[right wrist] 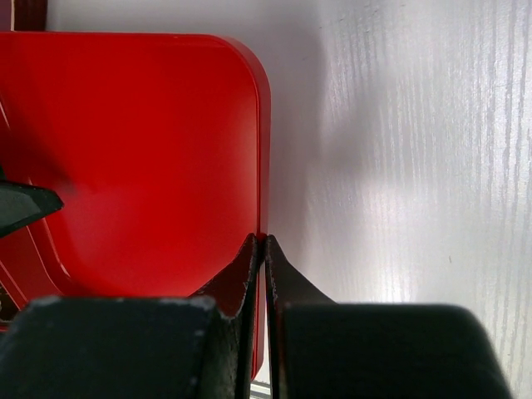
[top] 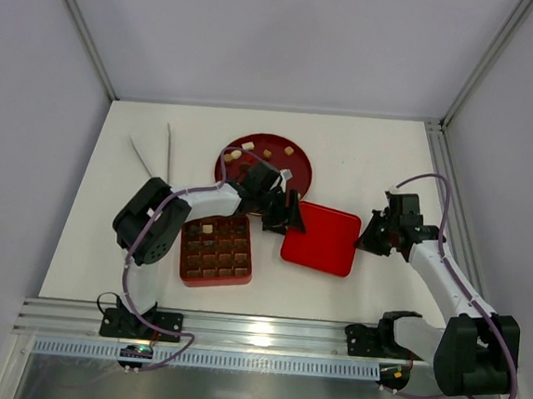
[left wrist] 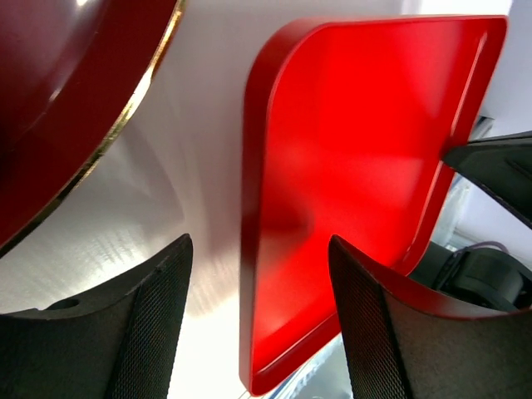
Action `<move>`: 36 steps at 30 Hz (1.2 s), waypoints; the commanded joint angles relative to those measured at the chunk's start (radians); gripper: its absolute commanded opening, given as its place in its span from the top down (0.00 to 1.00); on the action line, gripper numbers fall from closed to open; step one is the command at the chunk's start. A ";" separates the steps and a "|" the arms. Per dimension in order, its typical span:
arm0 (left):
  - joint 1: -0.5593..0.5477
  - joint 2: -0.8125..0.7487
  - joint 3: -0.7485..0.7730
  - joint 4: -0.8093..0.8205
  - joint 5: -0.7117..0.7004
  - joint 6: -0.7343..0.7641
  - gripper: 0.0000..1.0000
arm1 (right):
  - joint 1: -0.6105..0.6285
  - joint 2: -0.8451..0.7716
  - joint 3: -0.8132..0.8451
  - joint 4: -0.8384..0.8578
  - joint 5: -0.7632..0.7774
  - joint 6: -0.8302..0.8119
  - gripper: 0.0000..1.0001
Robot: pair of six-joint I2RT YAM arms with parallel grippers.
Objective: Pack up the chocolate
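Several tan and cream chocolate [top: 252, 148] pieces lie on a dark red round plate [top: 298, 176]. More pieces, mostly dark with one tan, fill cells of the square red tray [top: 186, 260]. A flat red lid [top: 324, 240] lies right of the tray. My left gripper [top: 284, 216] is open, and the lid's [left wrist: 357, 150] left edge sits between its fingers [left wrist: 141, 332] without touching them. My right gripper [top: 368, 238] is shut on the lid's [right wrist: 141, 150] right rim, which its fingertips [right wrist: 253, 258] pinch.
Two thin white sticks [top: 154, 152] lie at the back left of the white table. The plate's gold-trimmed rim [left wrist: 125, 116] is just behind my left gripper. A metal rail [top: 255, 329] runs along the near edge.
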 commanded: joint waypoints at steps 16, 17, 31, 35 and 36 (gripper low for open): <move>-0.006 -0.108 -0.072 0.223 0.147 -0.148 0.67 | 0.004 -0.049 0.034 0.041 -0.095 0.038 0.96; -0.008 -0.108 -0.069 0.224 0.149 -0.151 0.71 | 0.006 -0.054 0.036 0.036 -0.088 0.033 0.96; -0.008 -0.144 -0.028 0.120 0.163 -0.117 1.00 | 0.107 -0.080 0.079 0.013 0.085 0.016 0.86; -0.006 -0.165 -0.002 0.048 0.155 -0.095 1.00 | 0.132 -0.097 0.093 0.007 0.139 -0.004 0.47; -0.003 -0.168 0.001 0.025 0.158 -0.094 1.00 | 0.142 -0.100 0.103 0.001 0.168 -0.011 0.41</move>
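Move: The open left hand already straddles the left rim of the red lid, whose middle lies about 8 cm to its right, 2 cm back and nearly level. The plate is some 13 cm ahead and 9 cm left of that hand, the chocolate box 7 cm back and 20 cm left, both a few centimetres lower. The right hand, shut on the right rim, has the lid's middle about 10 cm left and 1 cm ahead, nearly level. Rising about 6 cm, the left hand closes on the lid's left rim; the right then opens, letting go. ##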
